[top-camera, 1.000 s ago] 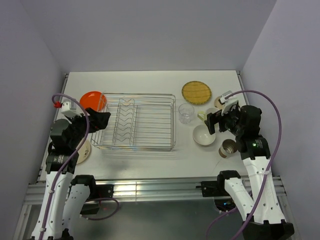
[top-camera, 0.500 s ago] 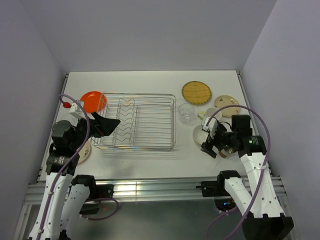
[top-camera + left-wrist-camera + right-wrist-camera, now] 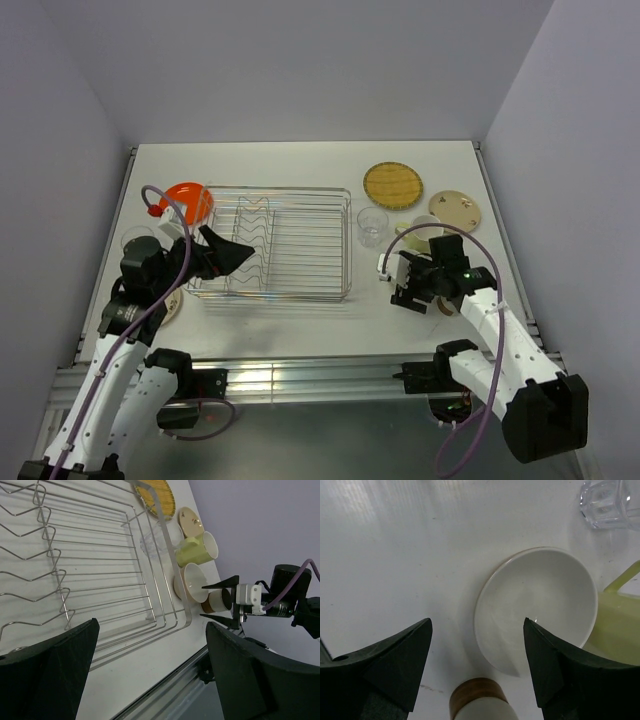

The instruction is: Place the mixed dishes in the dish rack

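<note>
The dish rack (image 3: 285, 250) is a silver wire basket in the middle of the table, with no dish in it. My left gripper (image 3: 238, 252) hangs open over its left part, nothing between its fingers (image 3: 55, 665). My right gripper (image 3: 403, 284) is open low over the beige bowl (image 3: 540, 605) and brown cup (image 3: 480, 702). The cup stands between its fingers (image 3: 395, 655), and the bowl's near rim lies between the tips. A pale green mug (image 3: 617, 630) and clear cup (image 3: 610, 502) are just beyond. An orange plate (image 3: 185, 200) lies at the rack's far left corner.
A yellow woven plate (image 3: 393, 185) and a tan plate (image 3: 455, 207) lie at the back right. A cream plate (image 3: 172, 303) lies by the left arm. The side walls and the table's front rail (image 3: 300, 375) bound the space.
My right gripper has dropped and come forward-left over the bowl and brown cup, uncovering the tan plate, and its jaws have narrowed a little. My left gripper has moved right over the rack.
</note>
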You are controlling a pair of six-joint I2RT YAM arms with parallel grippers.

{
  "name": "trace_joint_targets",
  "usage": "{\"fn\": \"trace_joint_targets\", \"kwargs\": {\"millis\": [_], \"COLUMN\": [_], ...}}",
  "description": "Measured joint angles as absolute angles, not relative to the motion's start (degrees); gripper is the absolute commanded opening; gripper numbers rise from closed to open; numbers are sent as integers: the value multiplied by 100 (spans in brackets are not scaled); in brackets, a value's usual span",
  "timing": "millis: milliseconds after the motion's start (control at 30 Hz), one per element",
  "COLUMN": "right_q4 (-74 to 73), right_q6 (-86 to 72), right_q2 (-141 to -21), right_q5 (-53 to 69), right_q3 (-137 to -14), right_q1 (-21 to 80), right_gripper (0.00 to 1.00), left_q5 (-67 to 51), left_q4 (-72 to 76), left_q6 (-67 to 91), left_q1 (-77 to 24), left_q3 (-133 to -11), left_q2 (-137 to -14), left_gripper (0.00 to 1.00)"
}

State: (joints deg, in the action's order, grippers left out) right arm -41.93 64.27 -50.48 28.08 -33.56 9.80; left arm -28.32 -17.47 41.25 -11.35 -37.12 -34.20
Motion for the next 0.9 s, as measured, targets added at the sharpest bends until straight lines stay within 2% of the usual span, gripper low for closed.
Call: {"fn": "trace_joint_targets", "kwargs": {"millis": [200, 367, 533, 567, 667, 767, 900], "right_q4": [-3522, -3190, -3048, -3030, -3044, -3046, -3124], "right_q6": [6580, 6751, 6910, 6938, 7024, 7074, 7109], "right_q2": [-5358, -5649, -5870, -5872, -5872, -5870, -5846], "right_q5": [2285, 2023, 1892, 1883, 1885, 1907, 1931], "right_q3": [-3026, -2906, -2823, -2797, -2755, -2729, -2692], "right_q1": [1092, 1205, 1302, 1313, 1332, 1339, 1352], "right_gripper": [72, 58, 49, 42, 29, 21, 16], "left_q5": [-2639, -2545, -2497, -2482, -2462, -2456, -2423], "left_q4": [-1741, -1697, -1680, -1662, -1570, -1490, -1483], "left_q6": [4171, 4202, 4254, 4270, 4285, 4296, 4300], "left_q1": [-1297, -1361, -1413, -1424, -1455, -1490, -1549], "left_q3": [-3675, -3675, -3675, -3675, -3675, -3675, -3677], "left_q2": [-3507, -3649, -3830, -3854, -3922, -4012, -4097], "left_gripper": [95, 95, 95, 95, 95, 95, 95]}}
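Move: The white bowl's middle is about 7 cm straight ahead of my right hand and 7 cm below it. From that hand, the metal cup lies level in reach but some 13 cm to the right, the green mug roughly 17 cm ahead and 4 cm right, and the glass about 19 cm ahead and 10 cm left, all around 6 cm lower. From my left hand the bowl is some 45 cm right, 6 cm ahead and 24 cm down. I sink my right hand about 5 cm to the bowl's near rim, easing 2 cm forward on the way and then 1 cm back, while the fingers tip some 10 degrees steeper. Mostly in the second half I close them from wide open to nearly shut, pinching the rim with one finger inside the bowl and one outside. My left hand, still open and empty over the rack, drifts down about 2 cm, edging forward and right. ##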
